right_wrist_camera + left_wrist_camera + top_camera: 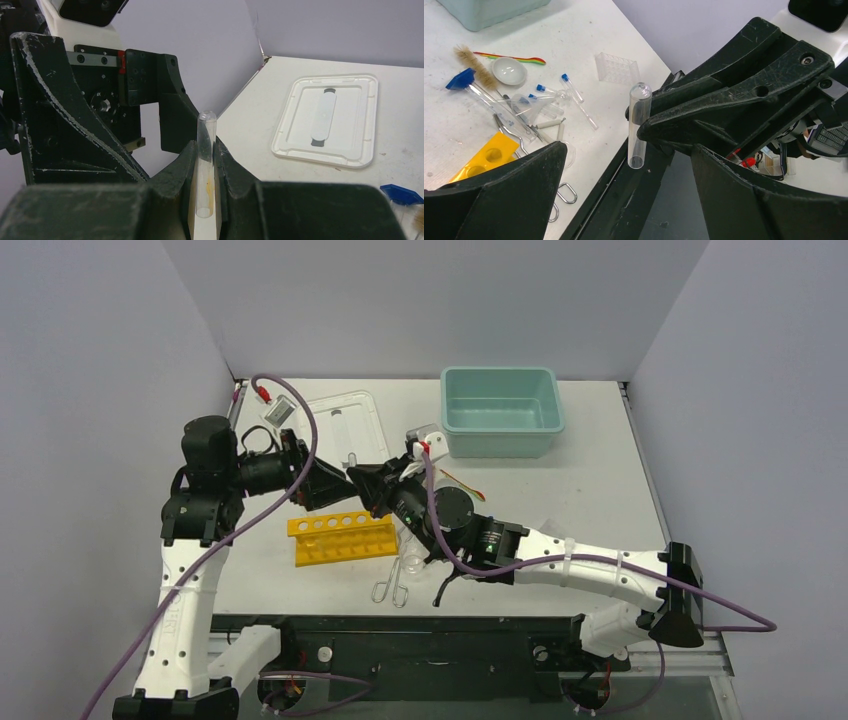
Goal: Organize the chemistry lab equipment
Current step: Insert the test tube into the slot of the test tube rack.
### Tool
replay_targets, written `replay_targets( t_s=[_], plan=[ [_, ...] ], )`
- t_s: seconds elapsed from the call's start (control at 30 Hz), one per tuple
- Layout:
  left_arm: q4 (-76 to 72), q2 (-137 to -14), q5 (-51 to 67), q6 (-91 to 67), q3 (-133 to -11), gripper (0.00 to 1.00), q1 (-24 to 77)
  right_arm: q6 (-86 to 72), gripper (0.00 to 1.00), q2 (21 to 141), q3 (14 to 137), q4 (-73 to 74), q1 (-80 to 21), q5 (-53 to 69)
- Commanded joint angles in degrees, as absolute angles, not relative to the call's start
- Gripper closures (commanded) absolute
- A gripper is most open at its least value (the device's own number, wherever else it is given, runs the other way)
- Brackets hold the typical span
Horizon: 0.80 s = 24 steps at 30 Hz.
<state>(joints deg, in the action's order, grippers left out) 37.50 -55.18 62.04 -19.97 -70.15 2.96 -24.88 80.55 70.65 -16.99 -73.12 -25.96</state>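
My right gripper (205, 152) is shut on a clear glass tube (205, 135), whose rounded closed end sticks out past the fingertips. In the left wrist view the same tube (640, 120) hangs over the table. My left gripper (628, 150) stands wide open around it, and neither finger touches the glass. From above, the two grippers, left (350, 490) and right (386, 485), meet just behind the yellow holed rack (342, 537). Blue-capped vials (569, 86), a tan brush (474, 65), a round dish (509, 70) and the tongs (392, 585) lie on the table.
The teal tub (500, 410) stands at the back right and the white lid (345, 420) lies flat at the back left. A small clear plastic rack (616, 67) and a blue-ended tool (461, 80) sit among the loose items beside the right arm.
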Motion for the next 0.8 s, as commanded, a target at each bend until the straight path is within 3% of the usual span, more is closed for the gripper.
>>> replay_targets(
  t_s=[0.0,0.3,0.77],
  plan=[
    [36.04,-53.61,64.78,-20.86,-71.28,0.08,3.14,-25.53,1.00,78.80,71.08,-19.63,-73.27,-23.41],
    [36.56,-53.22,64.42,-19.56,-69.47,0.34,3.16,-30.82,1.00,82.27,73.77,-21.73,-72.43,-20.36],
    [38.93,-53.69,63.18,-17.78,-69.12,0.45,3.17,-38.57,1.00,84.30,73.57,-26.96,-68.90,-14.23]
  ],
)
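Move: The test tube, pinched in the right gripper, stands roughly 3 cm to the right of the left hand and 1 cm ahead, its middle about 1 cm higher. For the right hand, the open left gripper it goes to is some 3 cm to its left, 1 cm back and 1 cm lower. From the left hand, the yellow rack lies around 9 cm ahead, 4 cm to the left and 24 cm below; the glass beaker sits roughly 17 cm to the right of the rack and 5 cm nearer. Keep the tube pinched in the right gripper and carry it about 2 cm left and slightly down towards the open left gripper, tipping the fingers down and swinging them a little counter-clockwise, some 10 degrees in all. Meanwhile ease the left gripper back about 1 cm and narrow its fingers from wide open to a little over half around the tube, without gripping yet. ##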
